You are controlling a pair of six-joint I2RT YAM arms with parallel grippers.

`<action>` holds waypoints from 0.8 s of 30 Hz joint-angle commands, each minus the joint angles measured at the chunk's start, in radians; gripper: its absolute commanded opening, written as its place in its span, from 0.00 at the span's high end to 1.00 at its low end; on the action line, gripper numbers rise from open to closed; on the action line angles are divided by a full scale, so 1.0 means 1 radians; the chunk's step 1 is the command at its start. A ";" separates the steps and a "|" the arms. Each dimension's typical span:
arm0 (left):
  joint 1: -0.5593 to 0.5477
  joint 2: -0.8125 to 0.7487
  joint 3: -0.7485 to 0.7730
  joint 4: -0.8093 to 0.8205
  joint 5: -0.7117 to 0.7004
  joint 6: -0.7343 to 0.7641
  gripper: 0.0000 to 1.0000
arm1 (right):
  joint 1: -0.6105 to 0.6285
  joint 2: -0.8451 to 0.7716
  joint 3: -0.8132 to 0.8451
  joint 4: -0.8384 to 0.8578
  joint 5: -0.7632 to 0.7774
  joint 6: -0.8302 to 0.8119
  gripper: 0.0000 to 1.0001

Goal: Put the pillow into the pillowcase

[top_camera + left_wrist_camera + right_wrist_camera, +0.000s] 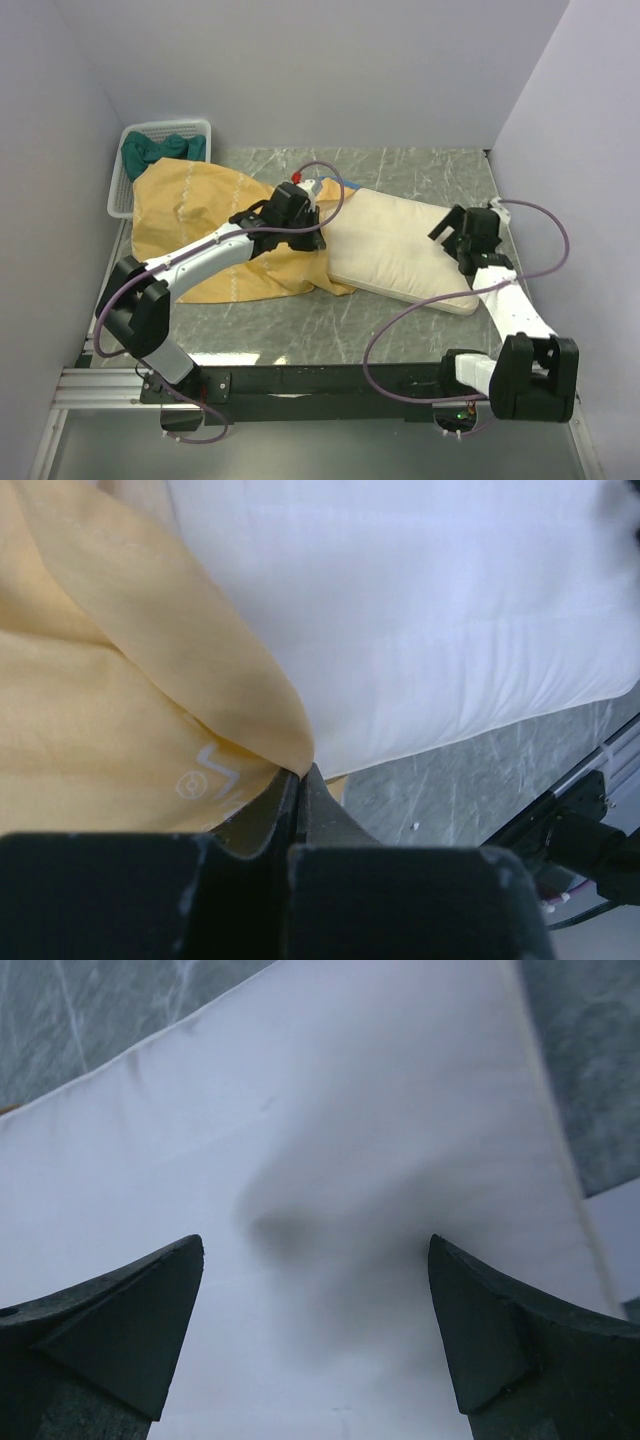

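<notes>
The cream-white pillow (405,250) lies flat on the table's right half, its left end at the mouth of the pillowcase (205,225), which lies crumpled, mustard-yellow side out. My left gripper (305,205) is shut on the pillowcase's yellow edge (270,720), right beside the pillow (430,620). My right gripper (450,228) hovers open over the pillow's right end. In the right wrist view the fingers (130,1320) stand wide apart above the pillow (330,1160), with a soft shadow between them.
A white basket (160,135) with dark green cloth (160,150) stands at the back left corner, touching the pillowcase. Grey walls enclose the marbled table (420,170) on three sides. A purple cable (530,215) loops off each arm.
</notes>
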 commanded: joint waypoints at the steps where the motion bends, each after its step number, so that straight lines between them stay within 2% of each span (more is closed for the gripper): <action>1: -0.018 0.010 0.043 -0.026 -0.018 0.027 0.98 | -0.090 -0.060 -0.061 0.004 0.017 -0.011 0.00; 6: -0.024 0.016 0.061 -0.046 -0.024 0.030 0.99 | -0.149 -0.040 -0.084 0.022 0.032 -0.029 0.00; 8: -0.026 0.018 0.064 -0.048 -0.026 0.036 0.98 | -0.163 -0.018 -0.078 0.038 -0.008 -0.026 0.00; 10: -0.027 0.018 0.069 -0.054 -0.029 0.034 0.98 | -0.163 0.038 -0.072 0.062 -0.003 -0.020 0.00; 13: -0.033 0.018 0.067 -0.045 -0.021 0.033 0.98 | -0.169 0.137 -0.066 0.111 -0.051 0.001 0.00; 14: -0.036 0.022 0.069 -0.043 -0.015 0.036 0.98 | -0.170 0.157 -0.058 0.123 -0.124 0.010 0.03; 15: -0.044 0.035 0.079 -0.049 -0.012 0.039 0.99 | -0.169 0.167 -0.061 0.174 -0.167 0.018 0.08; 18: -0.075 0.071 0.134 -0.083 -0.024 0.066 0.99 | -0.122 0.122 -0.055 0.203 -0.256 0.043 0.71; 19: -0.084 0.079 0.145 -0.100 -0.029 0.080 0.99 | -0.103 0.103 -0.032 0.196 -0.264 0.040 0.85; 23: -0.122 0.110 0.181 -0.117 -0.021 0.105 0.99 | 0.018 0.025 0.049 0.115 -0.351 0.001 0.98; 24: -0.135 0.110 0.173 -0.115 -0.026 0.106 0.99 | 0.047 -0.010 0.062 0.092 -0.324 -0.008 0.99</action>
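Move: The right hand hangs wide open over the pillow's right end, whose middle is about 5 cm to the right, 1 cm back and 5 cm below. The pillow's middle lies some 8 cm left, 3 cm back and 6 cm lower; the pillowcase mouth is roughly 25 cm left and 2 cm back. The left hand, already gripping that mouth, has the pillow's middle about 19 cm to its right, level fore and aft, some 5 cm below. The right fingers pinch the pillow's right end: the hand swings about 5 cm right and slightly back, sinks some 4 cm and shuts on the fabric, then lifts and draws it back left about 5 cm and forward. The left hand keeps its hold on the pillowcase mouth and late on pulls it some 3 cm right along the pillow, turning slightly clockwise. ##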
